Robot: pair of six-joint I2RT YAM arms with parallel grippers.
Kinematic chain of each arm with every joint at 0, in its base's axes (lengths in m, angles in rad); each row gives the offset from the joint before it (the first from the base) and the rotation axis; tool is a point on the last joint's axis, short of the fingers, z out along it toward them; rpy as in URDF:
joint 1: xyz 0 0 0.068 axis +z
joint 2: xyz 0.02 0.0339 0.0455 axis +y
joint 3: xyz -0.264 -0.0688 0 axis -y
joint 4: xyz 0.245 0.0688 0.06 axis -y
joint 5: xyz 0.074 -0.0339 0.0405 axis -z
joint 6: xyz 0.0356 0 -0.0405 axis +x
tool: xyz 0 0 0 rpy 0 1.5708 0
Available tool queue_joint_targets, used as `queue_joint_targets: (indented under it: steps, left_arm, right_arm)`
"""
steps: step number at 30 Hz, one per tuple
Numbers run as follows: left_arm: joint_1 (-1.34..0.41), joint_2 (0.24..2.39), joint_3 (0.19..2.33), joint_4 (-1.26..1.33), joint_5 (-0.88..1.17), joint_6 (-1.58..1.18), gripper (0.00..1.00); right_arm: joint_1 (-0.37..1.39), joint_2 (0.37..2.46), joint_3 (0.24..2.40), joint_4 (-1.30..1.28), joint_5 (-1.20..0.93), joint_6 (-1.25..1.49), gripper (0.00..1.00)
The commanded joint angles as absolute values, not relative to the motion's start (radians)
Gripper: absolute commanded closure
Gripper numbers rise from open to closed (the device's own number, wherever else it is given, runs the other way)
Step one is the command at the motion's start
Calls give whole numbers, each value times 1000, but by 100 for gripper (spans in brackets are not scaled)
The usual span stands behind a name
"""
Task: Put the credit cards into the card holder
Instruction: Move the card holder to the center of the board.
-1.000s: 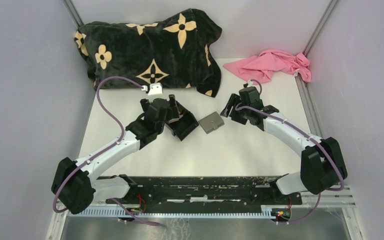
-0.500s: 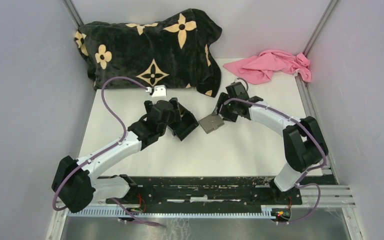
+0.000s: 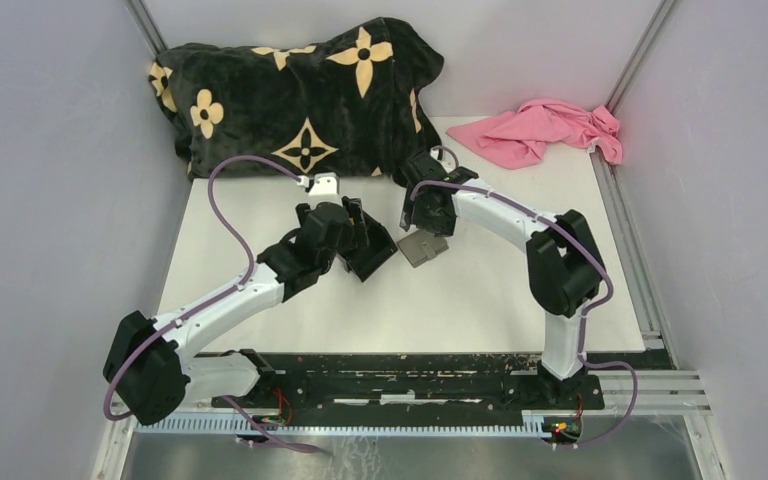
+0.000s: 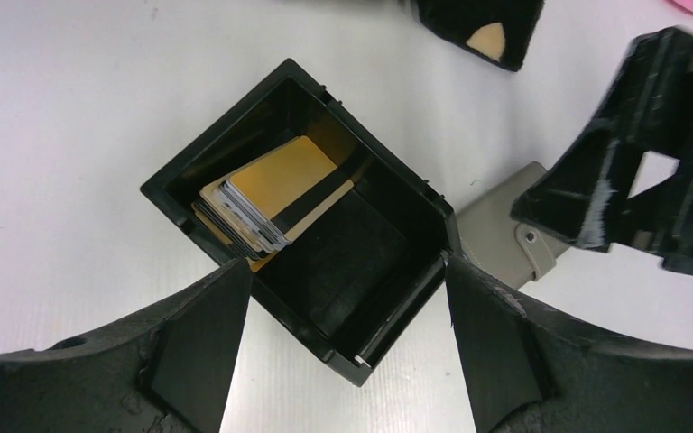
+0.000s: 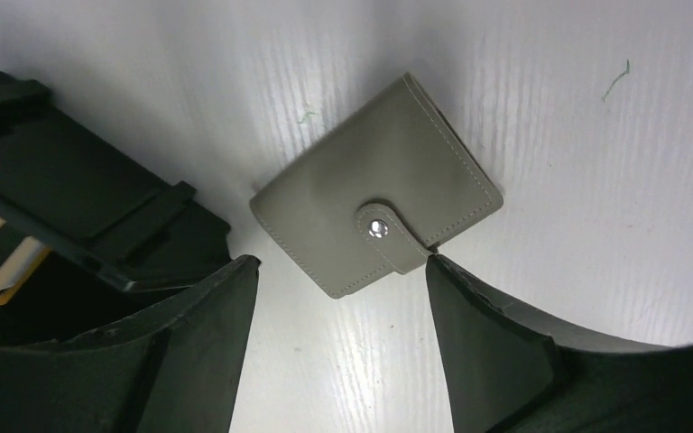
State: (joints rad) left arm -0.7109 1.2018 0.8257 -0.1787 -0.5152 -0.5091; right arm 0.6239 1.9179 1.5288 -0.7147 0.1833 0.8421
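Observation:
A stack of credit cards (image 4: 266, 198), a gold one on top and grey ones under it, lies inside an open black box (image 4: 374, 262). The card holder (image 5: 379, 185), a grey wallet with its clasp tab snapped shut, lies flat on the table just right of the box (image 3: 370, 252). My left gripper (image 4: 346, 263) hangs open above the box, nothing between its fingers. Over the card holder my right gripper (image 5: 343, 260) stands open; one fingertip (image 5: 442, 271) is right at the clasp tab. In the top view the left gripper (image 3: 355, 232) and the right gripper (image 3: 422, 215) are close together.
A black blanket with tan flower shapes (image 3: 300, 90) lies bunched at the back left, reaching down near the right wrist. A pink cloth (image 3: 545, 130) sits at the back right. Grey walls (image 3: 50, 200) close in both sides.
My right arm has swung left, from right of the card holder to directly over it, and its jaws have widened a little. The left arm has barely shifted.

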Motion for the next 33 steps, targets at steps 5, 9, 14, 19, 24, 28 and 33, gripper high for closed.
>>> queue_joint_targets:
  steps: [5,9,14,19,24,28,33]
  left_arm:
    - [-732,1152,835,-145,-459,-568,14]
    - [-735,1131,819,-138,-453,-560,14]
    - [-735,1111,794,-120,-452,-552,14]
    - [-735,1095,779,-107,-449,-544,15]
    - [-735,1080,766,-88,-446,-535,15]
    - [-735,1078,760,-85,-446,-534,15]
    - [-735,1078,752,-83,-444,-537,15]
  right_arm:
    - [644,1976,1589,-869,279,931,25]
    - [650,1996,1575,-871,282,971,26]
    - [653,2034,1582,-858,284,1011,26]
    - [653,2065,1614,-861,325,1037,26]
    - [653,2088,1644,-866,360,1054,25]
    - [652,2095,1647,-873,390,1066,25]
    - [646,2087,1594,-860,391,1092,28]
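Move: The card holder lies almost straight below the right hand, about 6 cm down and barely 1 cm ahead. The black box stands some 15 cm to the left of the right hand and 3 cm farther out, with the stack of cards inside about 17 cm left and 4 cm ahead of that hand. From the left hand the card holder is about 6 cm ahead, 15 cm to the right and 14 cm below. Downward with a slight hook, the right hand sinks about 5 cm onto the card holder, first drifting some 2 cm back and 2 cm right, then easing forward again low over the table. It turns clockwise by about 15 degrees, its left side dipping, and the fingers stay open, the left fingertip ending down on the holder near the strap. The open left hand backs off about 2 cm. ##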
